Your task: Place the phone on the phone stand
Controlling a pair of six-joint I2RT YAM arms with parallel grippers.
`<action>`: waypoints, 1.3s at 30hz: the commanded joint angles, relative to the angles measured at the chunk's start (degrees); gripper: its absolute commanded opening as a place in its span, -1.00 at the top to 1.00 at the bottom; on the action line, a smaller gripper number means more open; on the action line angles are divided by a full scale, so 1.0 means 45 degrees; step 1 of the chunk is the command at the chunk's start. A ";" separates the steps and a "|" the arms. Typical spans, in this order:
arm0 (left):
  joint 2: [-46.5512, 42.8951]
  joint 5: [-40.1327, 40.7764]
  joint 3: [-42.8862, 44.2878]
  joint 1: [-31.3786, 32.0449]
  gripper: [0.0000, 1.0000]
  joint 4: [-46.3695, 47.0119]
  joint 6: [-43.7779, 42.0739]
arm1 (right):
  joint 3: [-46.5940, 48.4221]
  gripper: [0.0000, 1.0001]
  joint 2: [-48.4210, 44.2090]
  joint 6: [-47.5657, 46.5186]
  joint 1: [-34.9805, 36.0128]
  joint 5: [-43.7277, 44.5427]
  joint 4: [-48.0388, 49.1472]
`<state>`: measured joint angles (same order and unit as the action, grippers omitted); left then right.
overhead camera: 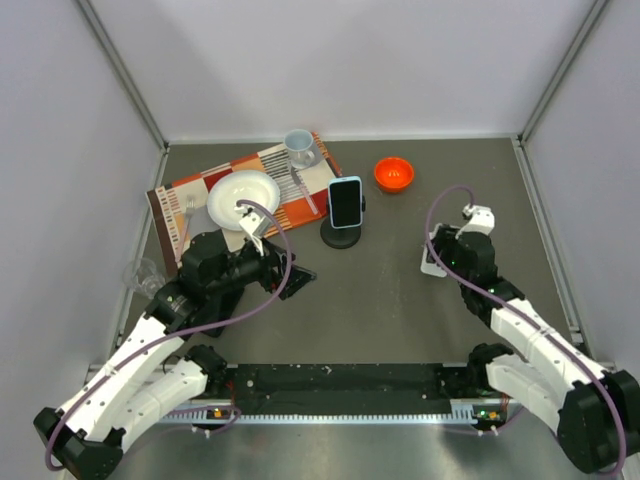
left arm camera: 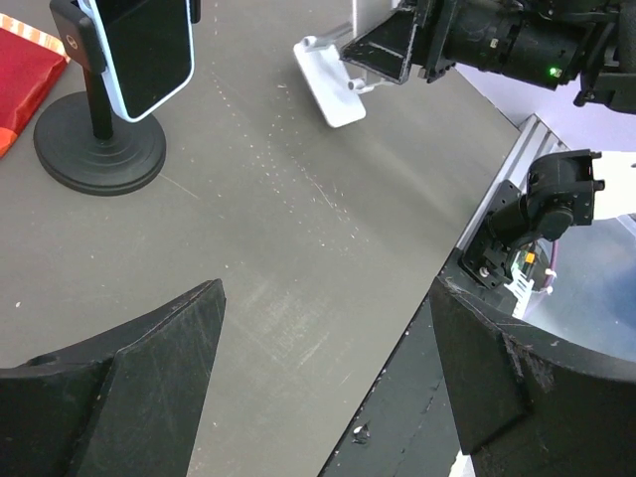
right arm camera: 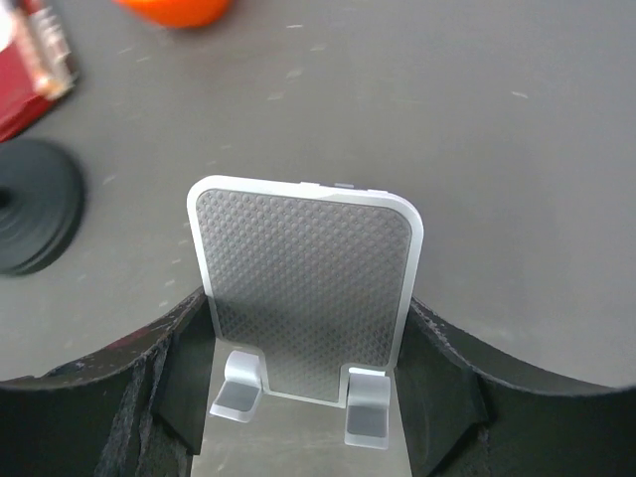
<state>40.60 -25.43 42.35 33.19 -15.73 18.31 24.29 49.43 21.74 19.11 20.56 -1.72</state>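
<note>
The phone (overhead camera: 345, 200), in a light-blue case, stands upright clamped in a black round-based holder (overhead camera: 340, 238) at mid-table; the left wrist view shows the phone (left arm camera: 149, 50) top left. A silver phone stand (right arm camera: 303, 288) with a dotted grey pad is held above the table right of the holder. My right gripper (right arm camera: 308, 358) has a finger pressed against each side edge of it. From above, that stand (overhead camera: 432, 262) is mostly hidden under the right gripper (overhead camera: 437, 255). My left gripper (left arm camera: 328, 328) is open and empty over bare table.
An orange bowl (overhead camera: 394, 173) sits behind the phone on the right. A striped placemat (overhead camera: 190, 195) at back left carries a white plate (overhead camera: 243, 197), a cup (overhead camera: 299, 146) and cutlery. A clear glass (overhead camera: 143, 272) stands at the left edge.
</note>
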 commanded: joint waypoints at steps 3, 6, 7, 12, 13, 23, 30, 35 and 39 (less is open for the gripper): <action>-0.0369 0.0396 0.0160 -0.0051 -0.78 0.0194 0.0170 | 0.2213 1.00 0.2254 -0.2037 0.0167 -0.4567 0.2412; -0.0545 0.0631 0.0140 -0.0051 -0.78 -0.0040 0.0190 | 0.2879 1.00 0.3213 -0.2018 0.0167 -0.5231 0.2938; -0.0604 0.0728 0.0101 -0.0051 -0.78 -0.0118 0.0190 | 0.3095 1.00 0.3756 -0.2076 0.0167 -0.5387 0.3017; -0.0760 0.0807 0.0042 -0.0051 -0.77 -0.0177 0.0366 | 0.4597 1.00 0.5458 -0.1979 0.0167 -0.5876 0.3019; -0.0799 0.0904 0.0042 -0.0051 -0.77 -0.0216 0.0366 | 0.4833 1.00 0.5732 -0.1766 0.0167 -0.5857 0.2941; -0.0799 0.1217 0.0140 -0.0051 -0.77 -0.0412 0.0385 | 0.5793 1.00 0.7706 -0.0281 0.0167 -0.4608 0.3173; -0.0682 0.1024 0.0101 -0.0051 -0.77 -0.0314 0.0405 | 0.6085 1.00 0.8468 -0.0337 0.0479 -0.4081 0.3487; -0.0487 0.0964 0.0101 -0.0051 -0.77 -0.0431 0.0405 | 0.6690 1.00 0.9171 -0.0435 0.0674 -0.3885 0.3175; -0.0584 0.0866 0.0042 -0.0051 -0.78 -0.0431 0.0385 | 0.6925 1.00 0.9484 -0.0806 0.0986 -0.3261 0.3057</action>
<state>38.30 -20.51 42.35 33.12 -18.52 19.66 51.53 91.31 19.49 21.98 2.83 8.58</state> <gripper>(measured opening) 0.888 0.616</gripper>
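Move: The right hand already holds the white stand, about 9 cm above the table. The black phone stand, with the phone already on it, is some 24 cm to its left and 10 cm ahead, its middle about 2 cm lower. The orange bowl lies roughly 23 cm ahead, 7 cm to the left and 7 cm down. From the idle left hand, the black phone stand is about 20 cm ahead, 3 cm to the right and 14 cm lower. Left and forward in one curving sweep, about 12 cm each way, the right hand carries the white stand towards the open table between the black phone stand and the orange bowl, leftward at first, then more forward. It turns counter-clockwise about 20 degrees, rises slightly, then sinks some 4 cm with the fingers tipping down a little, its grip kept. ##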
